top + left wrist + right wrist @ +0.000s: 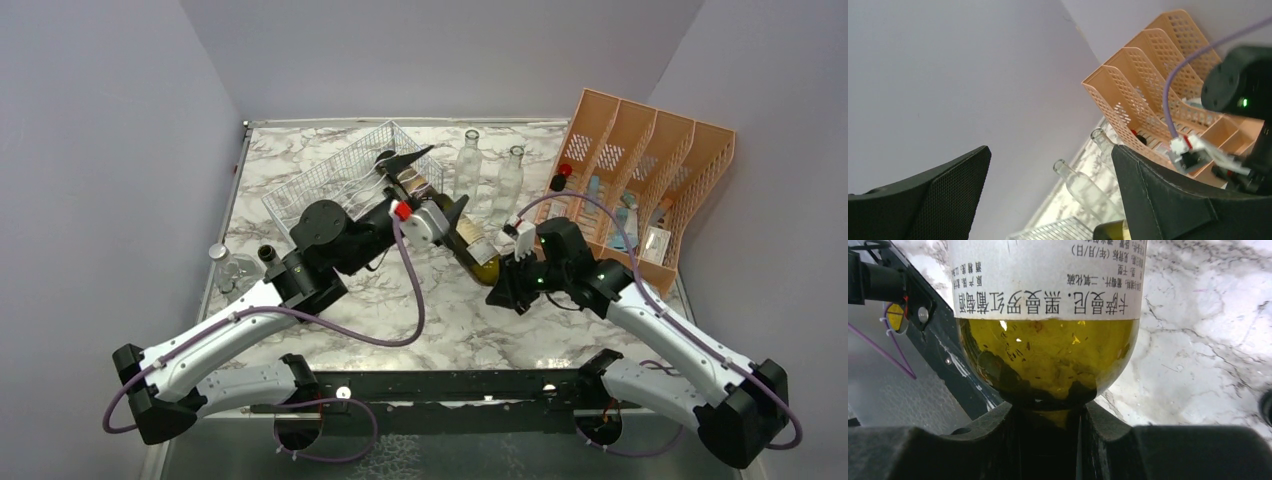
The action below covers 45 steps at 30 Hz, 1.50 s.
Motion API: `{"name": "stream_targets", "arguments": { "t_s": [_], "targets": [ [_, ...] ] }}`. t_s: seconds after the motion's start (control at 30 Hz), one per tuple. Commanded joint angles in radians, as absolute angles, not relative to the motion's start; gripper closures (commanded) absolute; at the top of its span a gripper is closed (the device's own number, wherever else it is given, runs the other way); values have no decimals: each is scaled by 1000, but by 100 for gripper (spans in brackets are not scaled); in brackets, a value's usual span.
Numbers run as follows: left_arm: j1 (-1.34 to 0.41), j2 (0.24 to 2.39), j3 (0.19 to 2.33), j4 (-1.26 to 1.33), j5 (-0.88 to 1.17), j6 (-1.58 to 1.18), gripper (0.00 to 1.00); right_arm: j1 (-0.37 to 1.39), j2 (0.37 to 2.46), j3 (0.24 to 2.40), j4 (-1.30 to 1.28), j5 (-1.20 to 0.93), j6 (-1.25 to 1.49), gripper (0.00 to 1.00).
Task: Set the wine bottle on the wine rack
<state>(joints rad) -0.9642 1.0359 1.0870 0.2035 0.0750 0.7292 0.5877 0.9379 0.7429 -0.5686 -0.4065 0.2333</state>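
The wine bottle (pixel 470 245) is olive green with a white label and lies slanted between both grippers. My right gripper (pixel 503 282) is shut on its neck; the right wrist view shows its fingers (pixel 998 440) clamped just below the bottle's shoulder (pixel 1048 360). My left gripper (pixel 437 180) is open, its fingers wide apart on either side of the bottle's far end, next to the wine rack (pixel 335 180). In the left wrist view, a bit of the bottle (pixel 1109 231) shows low beside one finger (pixel 1158 195), and the rack's wire (pixel 1048 233) shows below.
Two clear glass bottles (pixel 468 165) (pixel 510 178) stand behind the wine bottle. An orange slotted organizer (pixel 640 190) fills the back right. A small glass jar (pixel 225 265) sits at the left table edge. Walls close in on three sides.
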Motion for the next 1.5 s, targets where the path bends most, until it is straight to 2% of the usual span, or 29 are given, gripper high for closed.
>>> {"name": "stream_targets", "arguments": {
  "t_s": [0.0,0.2,0.37,0.87,1.47],
  "targets": [
    [-968,982,1109,140,-227,267,1,593,1003,733,-329,-508,246,99],
    [-968,960,1060,33,-380,79,1,633,1117,728,-286,-476,225,99],
    [-966,984,1070,-1,-439,60,1,680,1198,734,-243,-443,226,99],
    [-966,979,1068,19,-439,119,1,742,1451,924,-246,-374,186,99],
    [-967,964,1042,31,-426,104,1,754,1667,1065,-29,-394,265,99]
  ]
}}
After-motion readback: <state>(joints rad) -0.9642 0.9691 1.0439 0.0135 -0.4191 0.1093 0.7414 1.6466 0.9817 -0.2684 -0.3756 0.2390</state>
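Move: Some 18 cm ahead and 26 cm to the left of the right hand, roughly 9 cm below it, is the free rack slot for the wine bottle this hand already holds by the neck. The bottle already in the rack is about 24 cm ahead and 20 cm left; two glass bottles stand about 20 cm ahead and 9 cm left, and 17 cm ahead and 2 cm left. From the left hand the slot is roughly 14 cm ahead, 11 cm left and 39 cm below. Keeping its grip on the neck, the right hand first sinks some 8 cm while easing left, then carries the bottle base-first forward and left, about 10 cm left in all, into the rack's near side beside the first bottle. The open left hand backs away to its left and down, its wrist turning some 45 degrees to tip the fingers downward. ##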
